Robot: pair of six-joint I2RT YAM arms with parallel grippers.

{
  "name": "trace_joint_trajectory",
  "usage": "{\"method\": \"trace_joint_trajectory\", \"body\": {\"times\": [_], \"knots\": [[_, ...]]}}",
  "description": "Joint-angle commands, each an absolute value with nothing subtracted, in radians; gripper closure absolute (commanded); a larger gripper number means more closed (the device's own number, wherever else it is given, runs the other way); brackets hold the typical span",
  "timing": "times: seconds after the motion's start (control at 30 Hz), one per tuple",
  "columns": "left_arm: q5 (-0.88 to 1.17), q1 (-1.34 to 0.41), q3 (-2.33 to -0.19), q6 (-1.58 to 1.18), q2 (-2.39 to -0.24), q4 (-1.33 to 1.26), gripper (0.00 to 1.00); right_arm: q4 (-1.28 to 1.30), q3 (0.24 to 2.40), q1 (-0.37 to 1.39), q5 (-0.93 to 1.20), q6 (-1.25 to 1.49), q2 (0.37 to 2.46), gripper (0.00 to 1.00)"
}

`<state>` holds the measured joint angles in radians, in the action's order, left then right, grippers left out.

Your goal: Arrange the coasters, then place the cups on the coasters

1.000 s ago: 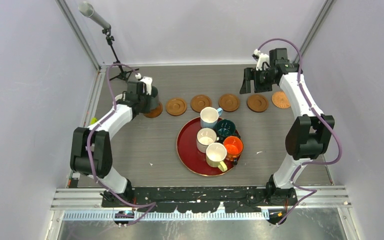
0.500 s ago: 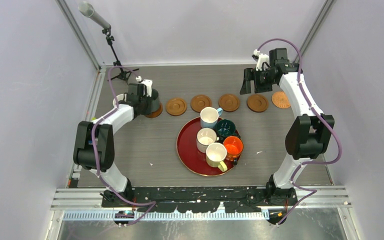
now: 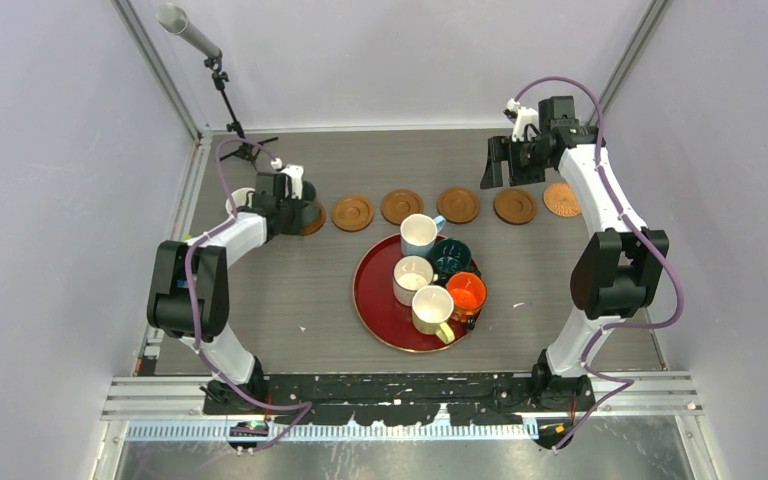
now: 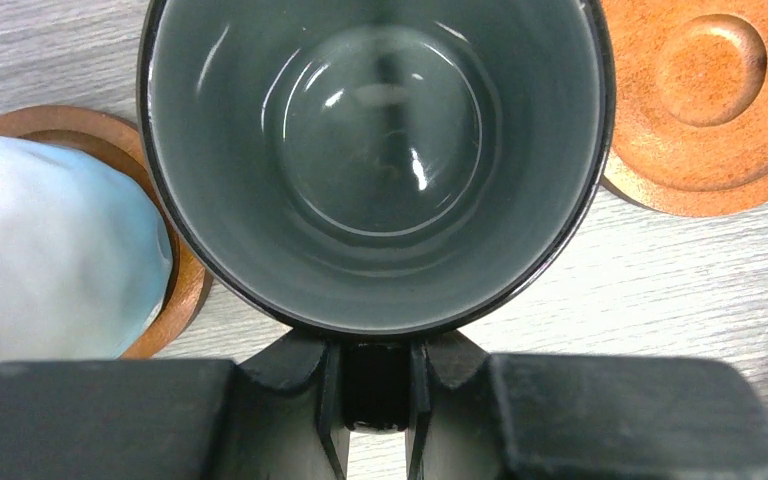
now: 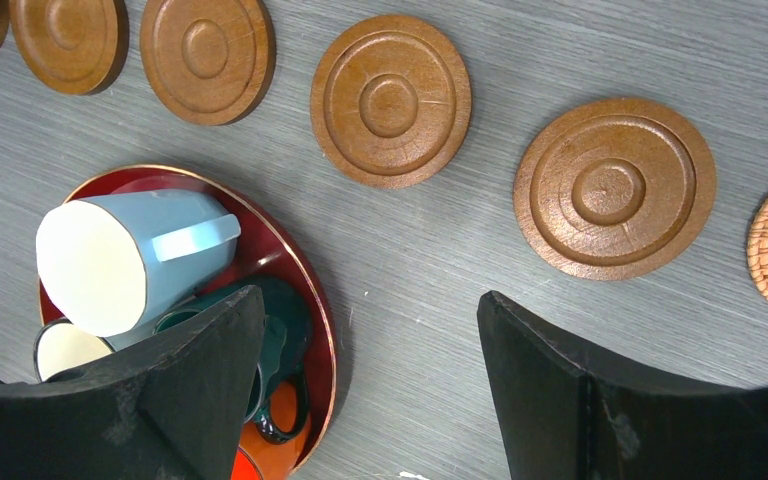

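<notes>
My left gripper (image 4: pixel 375 350) is shut on the handle of a dark grey-green cup (image 4: pixel 375 150), which I see from above, upright. In the top view this cup (image 3: pixel 305 212) is over the leftmost visible coaster (image 3: pixel 314 226); whether they touch I cannot tell. Left of it a white cup (image 4: pixel 50 270) stands on another coaster (image 4: pixel 185 290). Several bare coasters (image 3: pixel 401 206) lie in a row at the back. Light blue (image 3: pixel 419 234), dark teal (image 3: pixel 451 258), cream (image 3: pixel 412 278), pale yellow (image 3: pixel 432 308) and orange (image 3: pixel 466 292) cups sit on the tray. My right gripper (image 5: pixel 370 310) hangs open above the table, empty.
The cups sit on a dark red round tray (image 3: pixel 375 310) at mid-table. A lighter woven round mat (image 3: pixel 561 198) ends the row on the right. A microphone stand (image 3: pixel 230 110) is at the back left corner. Walls close in both sides.
The left arm's elbow has swung inward and the grey-green cup has sunk slightly over its coaster. The right arm has not moved.
</notes>
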<state>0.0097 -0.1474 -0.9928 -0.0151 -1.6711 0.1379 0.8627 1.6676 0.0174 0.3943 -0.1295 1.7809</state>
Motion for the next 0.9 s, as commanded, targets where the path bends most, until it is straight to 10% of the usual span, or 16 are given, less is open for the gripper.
{"method": "trace_joint_trajectory", "body": {"times": [0.0,0.77,0.87], "knots": [[0.029,-0.141,-0.981,-0.008,-1.636,0.088,1.0,0.864,1.713,0.014,0.394,-0.143,1.773,0.18],[0.035,-0.141,-0.934,-0.038,-1.556,0.177,0.59,0.865,1.72,0.014,0.41,-0.128,1.773,0.18],[0.033,-0.141,-0.937,-0.034,-1.508,0.224,0.38,0.865,1.72,0.013,0.407,-0.13,1.769,0.18]]}}
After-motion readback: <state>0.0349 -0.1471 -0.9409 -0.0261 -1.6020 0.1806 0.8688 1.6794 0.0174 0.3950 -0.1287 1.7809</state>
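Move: The left fingers are shut on the handle of the dark cup, whose middle lies about 6 cm ahead and 1 cm to the right, level with the hand, standing over its coaster. The blue-and-white cup is roughly 5 cm ahead and 11 cm left, at the same height; the next empty coaster some 7 cm ahead, 12 cm right and 5 cm below. From the right hand, the dark cup is about 4 cm ahead, 47 cm left and 12 cm below. The left hand first keeps its pinch on the dark cup's handle, barely shifting, then opens its fingers to about half their full width and lets the handle go. As they spread, it draws straight back some 2 cm towards its base, at nearly the same height and with hardly any turn of the wrist, so that the pads come clear on both sides and start to slide back off the handle. ##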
